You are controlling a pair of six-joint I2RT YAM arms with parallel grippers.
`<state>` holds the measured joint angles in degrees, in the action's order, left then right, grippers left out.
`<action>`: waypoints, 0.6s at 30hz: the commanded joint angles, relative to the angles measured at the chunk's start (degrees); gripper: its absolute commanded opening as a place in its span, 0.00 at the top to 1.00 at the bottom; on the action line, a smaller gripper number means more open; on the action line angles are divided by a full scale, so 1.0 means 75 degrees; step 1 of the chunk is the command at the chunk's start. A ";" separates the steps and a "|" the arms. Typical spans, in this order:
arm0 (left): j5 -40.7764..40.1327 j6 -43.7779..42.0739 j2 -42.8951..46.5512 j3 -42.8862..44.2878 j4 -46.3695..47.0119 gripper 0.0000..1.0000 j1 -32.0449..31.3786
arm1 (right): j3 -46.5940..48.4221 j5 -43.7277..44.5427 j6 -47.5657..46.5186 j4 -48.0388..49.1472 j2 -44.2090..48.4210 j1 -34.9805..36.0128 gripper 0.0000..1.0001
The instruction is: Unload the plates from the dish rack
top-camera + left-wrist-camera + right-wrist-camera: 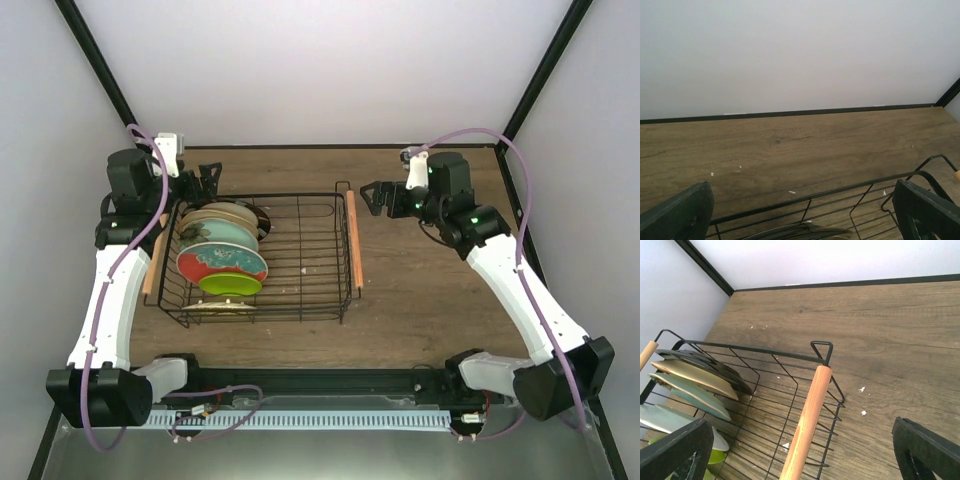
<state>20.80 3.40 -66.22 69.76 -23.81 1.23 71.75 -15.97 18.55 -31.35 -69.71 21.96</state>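
The black wire dish rack (300,250) stands left of centre, with a wooden handle on its right side (353,240). Several plates stand on edge at its left end: cream with dark rim (238,212), pale teal (222,236), red with teal flower (222,263), lime-green (230,285). My left gripper (205,180) is open and empty above the rack's back left corner; its wrist view shows the rack's back rim (840,193) and a dark plate rim (800,231). My right gripper (375,197) is open and empty beside the right handle (807,425). The plates (695,377) show at the left there.
The rack's left wooden handle (150,268) lies close to my left arm. Bare wooden table (440,290) stretches right of the rack. White walls and black frame posts (545,70) close in the back and sides. Small white crumbs (861,389) lie on the wood.
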 commanded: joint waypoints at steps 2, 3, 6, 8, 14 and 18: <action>0.0099 -0.0164 -0.0053 0.0222 -0.0125 0.00 -0.0029 | 0.0022 0.0463 0.0119 0.0267 0.0393 0.0051 0.00; 0.0092 -0.0168 -0.0064 0.0242 -0.0145 0.00 -0.0025 | 0.0064 0.0513 0.0038 0.0247 0.0426 0.0049 0.00; 0.0016 -0.0062 -0.0154 0.0389 -0.0275 0.00 -0.0005 | 0.0108 0.0299 -0.0484 0.0583 0.0505 0.0039 0.00; -0.0054 0.0100 -0.0239 0.0530 -0.0361 0.00 0.0083 | 0.0395 -0.0100 -0.0679 0.0911 0.0354 0.0044 0.00; 0.0079 0.0257 -0.0410 0.0923 -0.0497 0.00 0.0773 | 0.3672 0.0056 -0.2234 -0.0650 -0.1953 0.1456 0.00; 0.0555 0.0668 -0.0468 0.0893 -0.0624 0.00 0.1644 | 0.4956 0.0404 -0.3158 -0.1163 -0.2827 0.2850 0.05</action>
<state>21.65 5.15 -69.17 75.31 -26.74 8.54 101.56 -14.90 4.75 -33.43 -87.22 34.13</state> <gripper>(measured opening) 0.998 0.984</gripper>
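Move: The dark rearmost plate in the dish rack stands about 23 cm to the right hand's left, 7 cm farther out and some 19 cm lower; the teal plate is roughly 5 cm nearer the bases than it and 3 cm farther left, the red floral plate about 9 cm nearer and 2 cm farther left. The rack's right wooden handle lies almost straight under the right hand, 18 cm down. From the left hand the dark plate is about 5 cm ahead, 23 cm below. Lift the open, empty right gripper off its hover above the right wooden handle, then sweep it quickly left over the rack, some 10 cm across and 10 cm up, swinging the fingers about 15–20 degrees counter-clockwise and tipping them up. Meanwhile draw the open left gripper about 5 cm left, away from the plates, turning it slightly counter-clockwise. ##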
